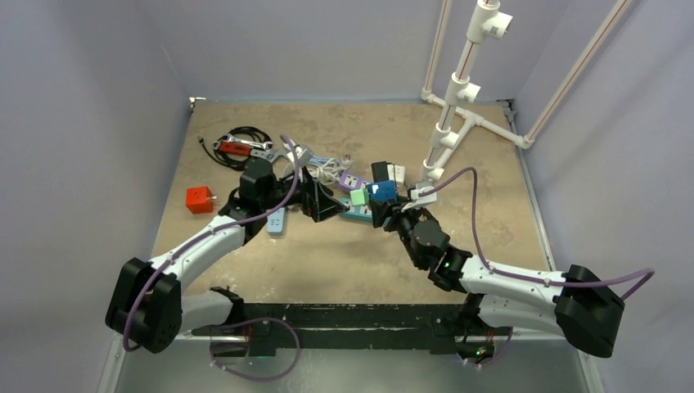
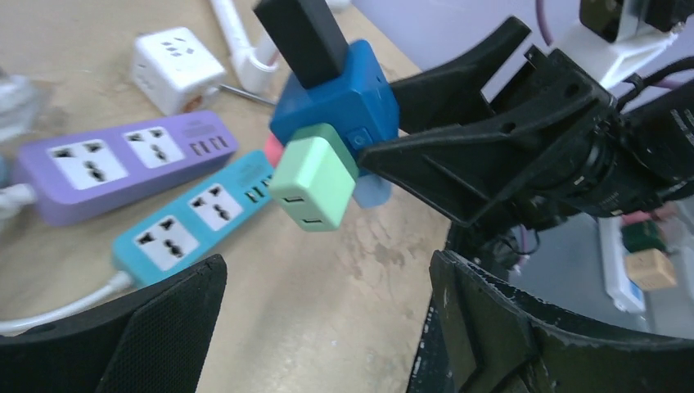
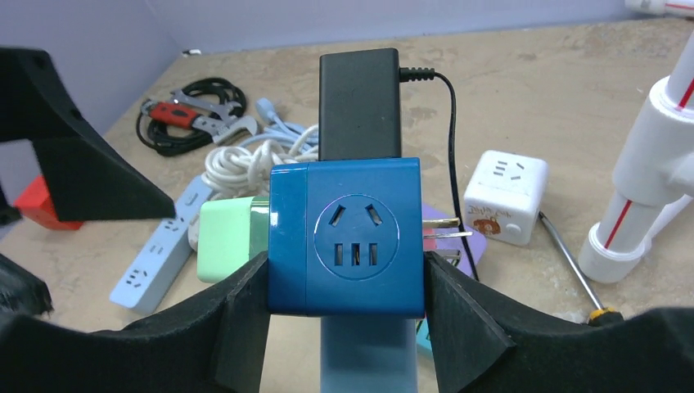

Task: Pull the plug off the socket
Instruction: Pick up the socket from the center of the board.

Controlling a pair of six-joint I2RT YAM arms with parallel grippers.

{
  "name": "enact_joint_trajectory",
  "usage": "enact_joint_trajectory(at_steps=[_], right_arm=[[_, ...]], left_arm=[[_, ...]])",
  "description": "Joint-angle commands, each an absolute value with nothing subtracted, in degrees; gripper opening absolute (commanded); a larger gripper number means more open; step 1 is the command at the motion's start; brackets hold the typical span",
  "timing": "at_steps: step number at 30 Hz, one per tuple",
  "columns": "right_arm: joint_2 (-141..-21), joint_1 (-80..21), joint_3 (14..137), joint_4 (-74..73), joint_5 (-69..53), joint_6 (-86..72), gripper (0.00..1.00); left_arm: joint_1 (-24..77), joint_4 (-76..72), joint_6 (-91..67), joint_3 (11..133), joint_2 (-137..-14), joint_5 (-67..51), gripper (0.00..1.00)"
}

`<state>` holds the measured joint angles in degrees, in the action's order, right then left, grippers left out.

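Observation:
My right gripper [image 3: 345, 278] is shut on a blue cube socket [image 3: 348, 237], lifted above the table [image 1: 270, 262]. A light green plug [image 3: 225, 237] sits in the cube's left face, a black adapter [image 3: 358, 102] in its top, and a pale blue plug [image 3: 368, 352] underneath. In the left wrist view the green plug [image 2: 313, 182] points toward my left gripper [image 2: 327, 270], which is open and empty a short way in front of it. From above, the left gripper [image 1: 327, 203] is just left of the socket [image 1: 383, 191].
A purple power strip [image 2: 123, 164] and a teal one [image 2: 196, 217] lie below the socket. Nearby are a white cube socket [image 3: 505, 196], a screwdriver [image 3: 573, 274], a light blue strip [image 3: 159, 254], a red cube [image 1: 199, 200], coiled cables with tools [image 1: 237, 146], and a PVC pipe stand [image 1: 458, 90].

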<state>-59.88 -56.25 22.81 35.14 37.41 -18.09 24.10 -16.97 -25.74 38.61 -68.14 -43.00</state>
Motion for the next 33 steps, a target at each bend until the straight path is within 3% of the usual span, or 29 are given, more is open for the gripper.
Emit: enact_joint_trajectory(at_steps=[1,7,14,24,29,33], right_arm=[[-56.25,-56.38,22.51,50.73,36.15,-15.52,0.0],[-55.11,-56.43,19.52,56.21,29.37,-14.6,0.0],[-56.61,-56.43,19.28,58.32,26.55,-13.98,0.0],[-59.92,-56.92,20.39,58.72,23.93,-12.79,0.0],[-60.11,-57.6,20.13,59.59,23.38,-11.8,0.0],[-60.67,-58.03,20.27,59.95,23.84,-11.14,0.0]], left_arm=[[25.31,-24.34,-28.89,39.13,-69.78,-48.78,0.93],[26.3,-24.1,-29.8,39.66,-72.05,-50.79,0.9],[27.14,-27.77,-32.82,39.18,-75.0,-53.43,0.71],[27.6,-26.23,-31.64,39.61,-74.8,-52.98,0.61],[27.6,-24.39,-30.41,40.08,-74.87,-52.3,0.44],[27.6,-24.19,-30.31,40.18,-75.23,-52.04,0.16]])
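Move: The green plug on the held socket's left side is about 7 cm to the left hand's right, 1 cm ahead and 3 cm lower. From that hand, the blue socket is 12 cm right, 1 cm ahead and 3 cm down; the black adapter stands some 6 cm above the socket, 2 cm farther out, and the pink plug 4 cm beyond it. From the right hand, the green plug lies about 5 cm left, 1 cm ahead, level. Left hand eases 4 cm right-back and pinches the green plug; right hand brings the socket 4 cm left. ##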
